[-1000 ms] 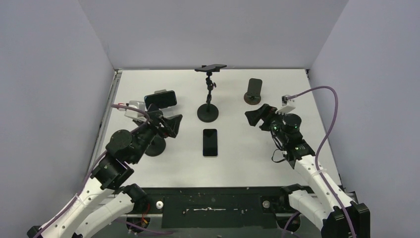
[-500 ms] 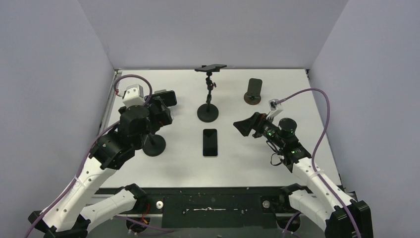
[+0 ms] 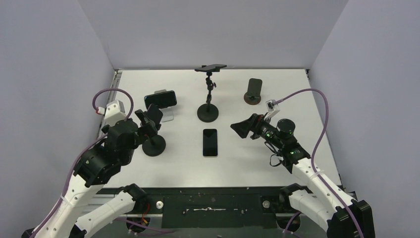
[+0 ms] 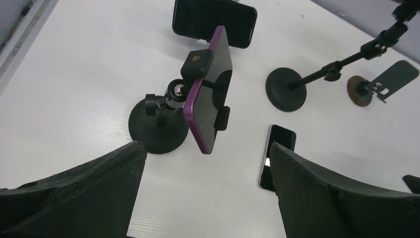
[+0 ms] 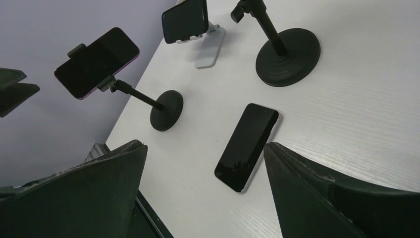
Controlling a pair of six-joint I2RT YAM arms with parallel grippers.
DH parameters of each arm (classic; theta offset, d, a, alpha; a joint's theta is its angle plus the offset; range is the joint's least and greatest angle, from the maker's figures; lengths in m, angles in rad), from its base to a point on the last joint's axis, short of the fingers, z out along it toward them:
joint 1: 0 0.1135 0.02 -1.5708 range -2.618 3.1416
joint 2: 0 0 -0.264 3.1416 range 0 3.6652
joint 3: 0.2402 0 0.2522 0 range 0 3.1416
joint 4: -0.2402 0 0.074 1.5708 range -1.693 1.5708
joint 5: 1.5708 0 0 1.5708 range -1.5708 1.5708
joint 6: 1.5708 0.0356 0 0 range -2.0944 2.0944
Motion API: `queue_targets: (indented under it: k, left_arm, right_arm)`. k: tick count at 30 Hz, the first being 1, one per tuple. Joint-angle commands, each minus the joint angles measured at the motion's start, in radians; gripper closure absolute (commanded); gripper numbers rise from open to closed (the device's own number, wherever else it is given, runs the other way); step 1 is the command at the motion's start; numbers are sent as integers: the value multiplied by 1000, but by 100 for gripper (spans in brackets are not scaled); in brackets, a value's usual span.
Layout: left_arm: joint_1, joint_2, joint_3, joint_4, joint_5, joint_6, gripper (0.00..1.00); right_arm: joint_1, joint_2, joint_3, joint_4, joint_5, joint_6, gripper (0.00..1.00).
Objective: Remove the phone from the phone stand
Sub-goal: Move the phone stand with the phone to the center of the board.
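Observation:
A purple-edged phone point(image 4: 208, 94) sits clamped in a black phone stand point(image 4: 158, 131) with a round base at the table's left; in the top view the phone point(image 3: 154, 114) tilts above that base point(image 3: 154, 146). My left gripper point(image 4: 207, 148) is open just short of the phone's lower end, touching nothing; from above, the left gripper point(image 3: 144, 124) is right beside it. My right gripper point(image 5: 204, 146) is open and empty, hovering right of centre point(image 3: 241, 128). It looks across at the clamped phone point(image 5: 96, 62).
A second phone point(image 3: 160, 98) rests on a white stand point(image 5: 210, 47) behind the clamped one. A loose phone point(image 3: 210, 142) lies flat mid-table. A tall black stand point(image 3: 208, 113) carries a phone point(image 3: 210, 67) on top. A small empty stand point(image 3: 253, 91) is at back right.
My left wrist has swung left and back toward the near side, its open gripper now facing the clamped phone. My right gripper has drifted left toward the table's middle. Both stay open.

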Motion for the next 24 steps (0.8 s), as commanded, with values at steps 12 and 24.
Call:
queue_targets:
  k: [12,24]
  left_arm:
    - [14,-35,-190,150,22,-43,33]
    - [38,-104,-286,267,10,-74,62]
  right_arm:
    - [53,-42,38,33,50,15,9]
    - [75,-45,49,3,66,4,9]
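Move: The phone held in the phone stand is my left hand's target: its middle lies about 6 cm ahead, 2 cm to the right and 8 cm below. The stand's round base is some 3 cm ahead, 4 cm left and 22 cm down. The lying phone is roughly 23 cm right and 2 cm ahead, also 22 cm down; the grey stand's phone is 18 cm ahead, 3 cm right, 15 cm down. From my right hand the target is about 36 cm left, 5 cm ahead, near level. I sink my left hand about 6 cm, almost straight down towards the near end of the phone in the phone stand, quickly at first and then slowly. Meanwhile I narrow the wide-open fingers to well under half their opening, so the tips come close to that end; the wrist keeps nearly the same attitude, still pointing forward and somewhat down. Contact can't be made out. ##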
